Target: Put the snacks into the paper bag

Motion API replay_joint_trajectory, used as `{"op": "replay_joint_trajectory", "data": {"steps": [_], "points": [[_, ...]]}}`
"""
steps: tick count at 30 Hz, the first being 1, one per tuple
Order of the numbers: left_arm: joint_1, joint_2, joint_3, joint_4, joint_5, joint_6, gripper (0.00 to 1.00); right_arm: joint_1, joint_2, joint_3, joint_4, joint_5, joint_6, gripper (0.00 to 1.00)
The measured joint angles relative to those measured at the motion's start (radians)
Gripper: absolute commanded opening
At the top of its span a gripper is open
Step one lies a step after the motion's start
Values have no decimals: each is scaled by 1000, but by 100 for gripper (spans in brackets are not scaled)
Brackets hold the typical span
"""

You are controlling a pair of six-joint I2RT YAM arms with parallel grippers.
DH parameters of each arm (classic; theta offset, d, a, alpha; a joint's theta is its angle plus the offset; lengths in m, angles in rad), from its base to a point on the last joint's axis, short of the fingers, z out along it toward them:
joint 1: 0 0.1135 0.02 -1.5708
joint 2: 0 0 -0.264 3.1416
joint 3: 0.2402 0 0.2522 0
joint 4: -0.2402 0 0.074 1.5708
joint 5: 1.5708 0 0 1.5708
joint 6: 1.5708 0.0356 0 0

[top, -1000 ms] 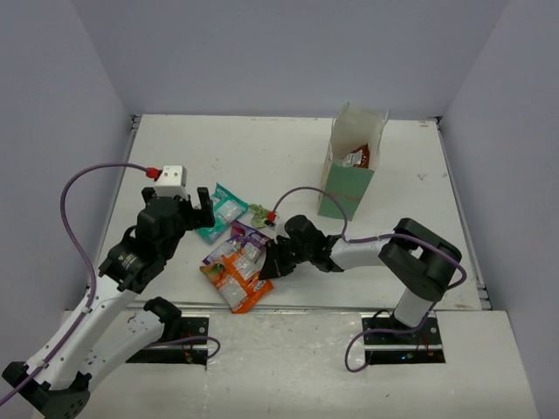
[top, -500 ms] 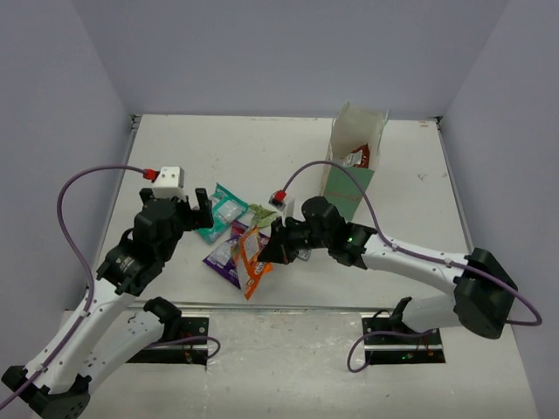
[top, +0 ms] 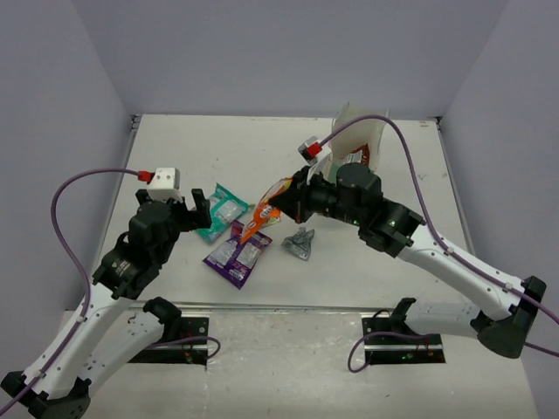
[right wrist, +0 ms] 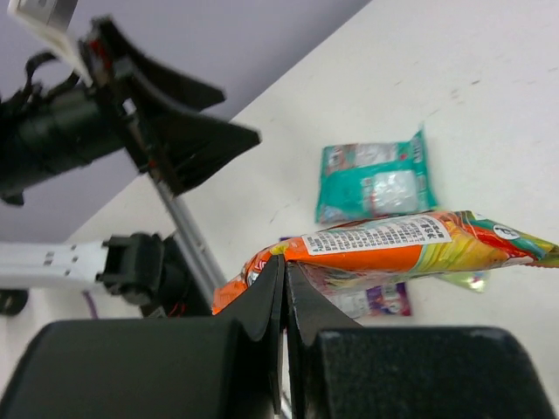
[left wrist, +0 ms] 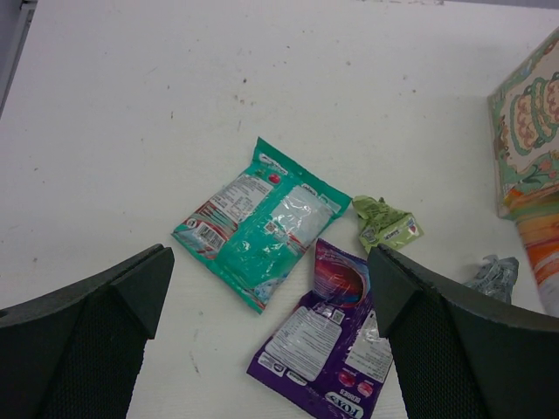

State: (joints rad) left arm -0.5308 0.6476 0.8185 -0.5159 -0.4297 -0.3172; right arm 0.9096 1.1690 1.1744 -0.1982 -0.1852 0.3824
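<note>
My right gripper [top: 285, 200] is shut on one end of the orange packet [top: 265, 212], which hangs in the air left of the mint-green paper bag [top: 368, 131]. In the right wrist view the pinched orange packet [right wrist: 397, 242] stretches out sideways from the gripper [right wrist: 284, 264]. On the table lie the teal packet [left wrist: 259, 224], the purple packet [left wrist: 329, 336], a tiny green packet [left wrist: 385, 224] and a crumpled silver one [top: 300, 243]. My left gripper [left wrist: 269, 266] hovers open above the teal and purple packets with nothing between its fingers.
The bag [left wrist: 527, 122] stands upright at the back right, with my right arm passing in front of it. Purple cables loop over both arms. The table's near edge and the two arm bases lie below the packets.
My right gripper has lifted the orange packet off the purple one and carried it up and right towards the bag. The silver packet now shows. The left arm has barely moved.
</note>
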Motion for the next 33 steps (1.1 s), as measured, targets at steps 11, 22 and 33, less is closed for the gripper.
{"op": "replay_joint_trajectory", "data": {"steps": [11, 22, 33], "points": [[0, -6, -13, 3, 11, 0, 100, -232, -121, 136, -115, 199, -36, 0], [0, -9, -13, 3, 15, 0, 100, -367, -108, 364, -248, 276, -63, 0], [1, 6, -13, 3, 18, 0, 100, -626, 78, 447, -344, -58, -35, 0]]}}
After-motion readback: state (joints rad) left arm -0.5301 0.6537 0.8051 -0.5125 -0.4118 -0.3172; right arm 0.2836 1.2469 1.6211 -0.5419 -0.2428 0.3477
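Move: Ahead and to the right of the right hand, which already holds the orange snack, stands the paper bag: about 18 cm farther out, 16 cm right, its middle some 18 cm lower. Down on the table, about 31 cm below that hand, lie the silver snack 1 cm ahead and 5 cm right, and the green snack 10 cm ahead and 5 cm left. From the left hand, the bag is roughly 13 cm ahead, 41 cm right and 11 cm lower. Swinging the pinched orange snack up and over to the paper bag, the right hand travels about 18 cm right and 14 cm forward, climbing some 15 cm before sinking about 5 cm near the mouth. Its wrist turns clockwise by some 35 degrees on the way, and the shut fingers keep their hold. ##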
